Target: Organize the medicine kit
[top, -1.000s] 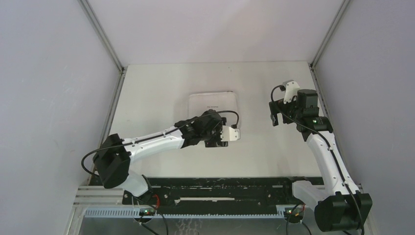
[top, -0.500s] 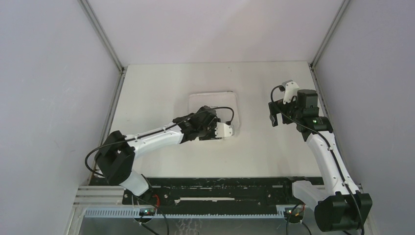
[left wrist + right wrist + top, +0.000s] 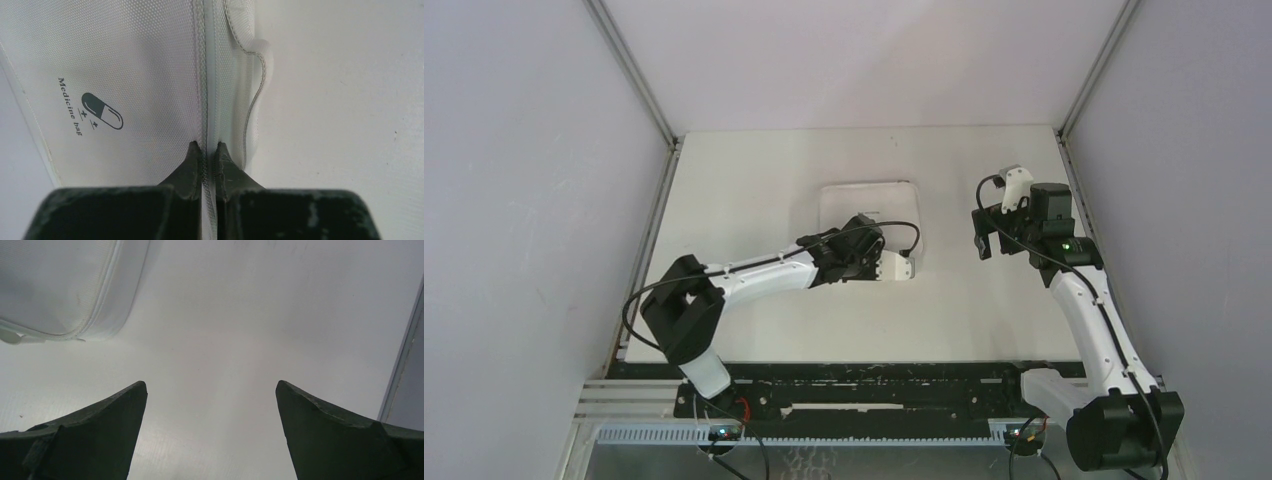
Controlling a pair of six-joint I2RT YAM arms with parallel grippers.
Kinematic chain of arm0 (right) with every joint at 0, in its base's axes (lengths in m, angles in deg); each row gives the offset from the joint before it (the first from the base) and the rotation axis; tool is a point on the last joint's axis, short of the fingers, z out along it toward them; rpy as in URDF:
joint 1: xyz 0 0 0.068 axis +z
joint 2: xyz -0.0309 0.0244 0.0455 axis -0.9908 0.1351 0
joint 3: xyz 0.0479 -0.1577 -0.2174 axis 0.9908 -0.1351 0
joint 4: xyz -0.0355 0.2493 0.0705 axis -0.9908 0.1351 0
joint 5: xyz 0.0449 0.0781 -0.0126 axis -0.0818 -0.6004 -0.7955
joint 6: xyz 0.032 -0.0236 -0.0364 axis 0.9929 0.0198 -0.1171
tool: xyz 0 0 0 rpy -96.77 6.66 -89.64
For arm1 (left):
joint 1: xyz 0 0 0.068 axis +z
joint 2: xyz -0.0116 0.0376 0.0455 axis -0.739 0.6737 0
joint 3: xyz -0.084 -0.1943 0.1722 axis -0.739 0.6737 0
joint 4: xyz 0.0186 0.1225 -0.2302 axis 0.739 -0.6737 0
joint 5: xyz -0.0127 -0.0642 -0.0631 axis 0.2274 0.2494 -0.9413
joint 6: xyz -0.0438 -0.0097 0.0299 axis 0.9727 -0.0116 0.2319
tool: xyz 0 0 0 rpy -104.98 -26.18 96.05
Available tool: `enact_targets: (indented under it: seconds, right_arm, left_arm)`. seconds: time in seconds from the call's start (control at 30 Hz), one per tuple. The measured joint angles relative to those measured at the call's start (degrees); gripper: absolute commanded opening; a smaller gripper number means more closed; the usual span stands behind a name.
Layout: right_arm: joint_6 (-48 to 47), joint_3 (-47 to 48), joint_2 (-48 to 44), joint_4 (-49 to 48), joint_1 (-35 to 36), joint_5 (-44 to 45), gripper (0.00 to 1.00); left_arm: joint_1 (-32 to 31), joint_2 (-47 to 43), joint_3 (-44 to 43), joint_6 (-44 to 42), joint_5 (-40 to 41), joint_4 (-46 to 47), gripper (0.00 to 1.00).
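Observation:
The medicine kit (image 3: 869,200) is a white square soft case lying closed in the middle of the table. In the left wrist view its lid (image 3: 125,60) shows a pill logo and the words "Medicine bag". My left gripper (image 3: 886,250) is at the kit's near edge. Its jaws (image 3: 206,146) are shut on the kit's zip seam, with the lid to their left and the side wall to their right. My right gripper (image 3: 987,240) hangs to the right of the kit, open (image 3: 211,385) over bare table. One kit corner (image 3: 55,285) shows at the upper left of its view.
Grey walls close in the table on three sides. A metal upright (image 3: 400,385) stands close to the right of my right gripper. A black rail (image 3: 874,385) runs along the near edge between the arm bases.
My left gripper moved in toward the kit's near edge and closed on the zip seam. The kit shifted slightly away and to the right. The right arm stayed still.

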State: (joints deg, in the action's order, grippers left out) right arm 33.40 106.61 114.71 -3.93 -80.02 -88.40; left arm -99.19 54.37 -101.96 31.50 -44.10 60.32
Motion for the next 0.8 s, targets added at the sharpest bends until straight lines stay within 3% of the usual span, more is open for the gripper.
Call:
enact_targets:
  seconds: [0.2,0.4,0.47,0.53,0.8]
  right_arm:
    - [-0.1,0.0,0.1,0.0,0.0,0.0,1.00]
    - [-0.2,0.0,0.6,0.0,0.0,0.0,1.00]
    - [-0.2,0.0,0.9,0.0,0.0,0.0,1.00]
    - [-0.2,0.0,1.3,0.0,0.0,0.1,1.00]
    - [-0.6,0.0,2.3,0.0,0.0,1.7,1.00]
  left_arm:
    - [-0.4,2.5,-2.9,0.4,0.0,-0.3,0.14]
    - [-0.4,2.4,-3.0,3.5,0.5,0.4,0.42]
    - [-0.5,2.0,-2.9,4.7,0.5,0.5,0.62]
    - [-0.7,1.1,-2.5,6.4,0.6,0.6,0.74]
    - [-0.8,-7.3,0.7,11.5,3.3,4.3,0.99]
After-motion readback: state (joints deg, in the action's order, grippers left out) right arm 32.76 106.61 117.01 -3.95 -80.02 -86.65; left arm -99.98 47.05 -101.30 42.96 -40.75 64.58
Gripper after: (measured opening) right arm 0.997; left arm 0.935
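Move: The left hand still pinches the near edge of the closed medicine bag, right of its centre; the bag's middle lies about 8 cm ahead, 2 cm to the left and 4 cm below. The bag's strap hangs off the near side, roughly 2 cm back, 4 cm to the left and 3 cm below the hand. For the idle right hand, the bag is about 25 cm to the left, some 7 cm ahead and 14 cm below. Still pinching the bag's near edge, the left fingers draw it about 1 cm to the right, pause, then let go and spread nearly fully open. The left hand comes free and rises about 5 cm, speeding up, almost straight above the edge, as the wrist turns some 15 degrees: its left side dips and it swings counter-clockwise. ##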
